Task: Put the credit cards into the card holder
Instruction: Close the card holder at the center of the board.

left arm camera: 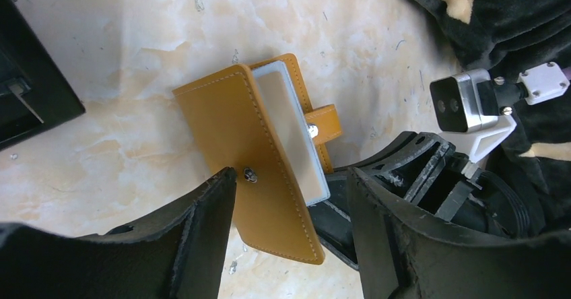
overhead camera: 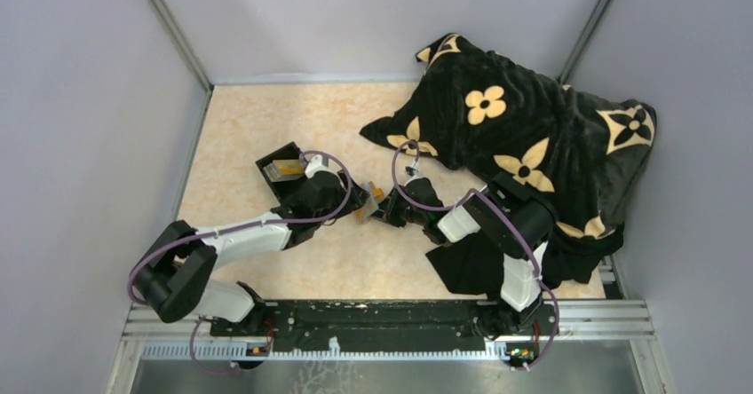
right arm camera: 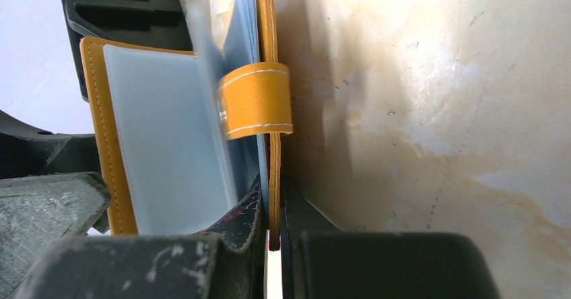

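The orange-tan card holder (overhead camera: 373, 204) (left arm camera: 246, 137) stands open on edge at the table's middle. My right gripper (overhead camera: 392, 210) (right arm camera: 273, 228) is shut on one of its covers (right arm camera: 268, 16), just below the strap (right arm camera: 256, 100). Pale grey-blue leaves (right arm camera: 161, 137) fan out inside; I cannot tell whether a credit card is among them. A pale face with a grey-blue rim (left arm camera: 289, 127) shows between the covers. My left gripper (overhead camera: 360, 200) (left arm camera: 291, 181) is open and straddles the holder's other cover, its left finger (left arm camera: 209, 225) beside the snap. A golden-tan card (overhead camera: 284, 170) lies in the black box.
The black open box (overhead camera: 271, 177) (left arm camera: 27, 104) sits left of the holder, behind my left arm. A black blanket with tan flowers (overhead camera: 524, 128) covers the right and back right, under my right arm. Grey walls close the table in.
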Controlling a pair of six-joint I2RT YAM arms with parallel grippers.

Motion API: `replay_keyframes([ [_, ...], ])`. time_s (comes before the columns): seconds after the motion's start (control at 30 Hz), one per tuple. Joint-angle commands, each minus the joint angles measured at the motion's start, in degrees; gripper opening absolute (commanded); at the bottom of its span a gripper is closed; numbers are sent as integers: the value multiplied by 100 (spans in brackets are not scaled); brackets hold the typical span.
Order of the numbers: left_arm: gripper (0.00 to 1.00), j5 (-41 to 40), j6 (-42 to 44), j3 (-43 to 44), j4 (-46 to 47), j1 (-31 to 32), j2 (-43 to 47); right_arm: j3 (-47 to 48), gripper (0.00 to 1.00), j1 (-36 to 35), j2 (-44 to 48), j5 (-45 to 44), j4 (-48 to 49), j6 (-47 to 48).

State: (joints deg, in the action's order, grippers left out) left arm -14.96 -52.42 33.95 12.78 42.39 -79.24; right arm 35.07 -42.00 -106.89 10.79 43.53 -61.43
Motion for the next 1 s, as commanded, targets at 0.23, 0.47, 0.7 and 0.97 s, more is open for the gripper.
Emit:
replay_keyframes([
  [0.23, 67, 187, 142, 400, 212, 50, -462, 105, 0, -142, -130, 77, -298, 294],
  [0.47, 67, 184, 157, 478, 226, 50, -668, 205, 24, -187, 33, -190, -1030, 899],
  [0.7, 67, 172, 68, 561, 232, 59, -881, 383, 45, -408, 195, -717, -1992, 1529],
  [0.97, 67, 17, 9, 604, 212, 59, -916, 59, 48, -467, 595, -1194, -2542, 1832],
])
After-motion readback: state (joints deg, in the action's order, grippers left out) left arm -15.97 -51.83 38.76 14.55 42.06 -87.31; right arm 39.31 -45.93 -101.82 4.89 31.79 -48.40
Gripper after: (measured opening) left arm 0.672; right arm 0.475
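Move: The half-open card holder stands close under the open left fingers, its middle about 2 cm ahead, 2 cm right and 4 cm below. The shut right fingers already pinch its near right edge, with its middle some 2 cm ahead, 3 cm left and 1 cm up; the loose strap is about 4 cm ahead and 1 cm left of them. From the left hand, the black tray is about 15 cm left, 3 cm ahead and 7 cm below. Right fingers open half-way, releasing the holder's edge, as the left hand eases 3 cm forward, right and down. ##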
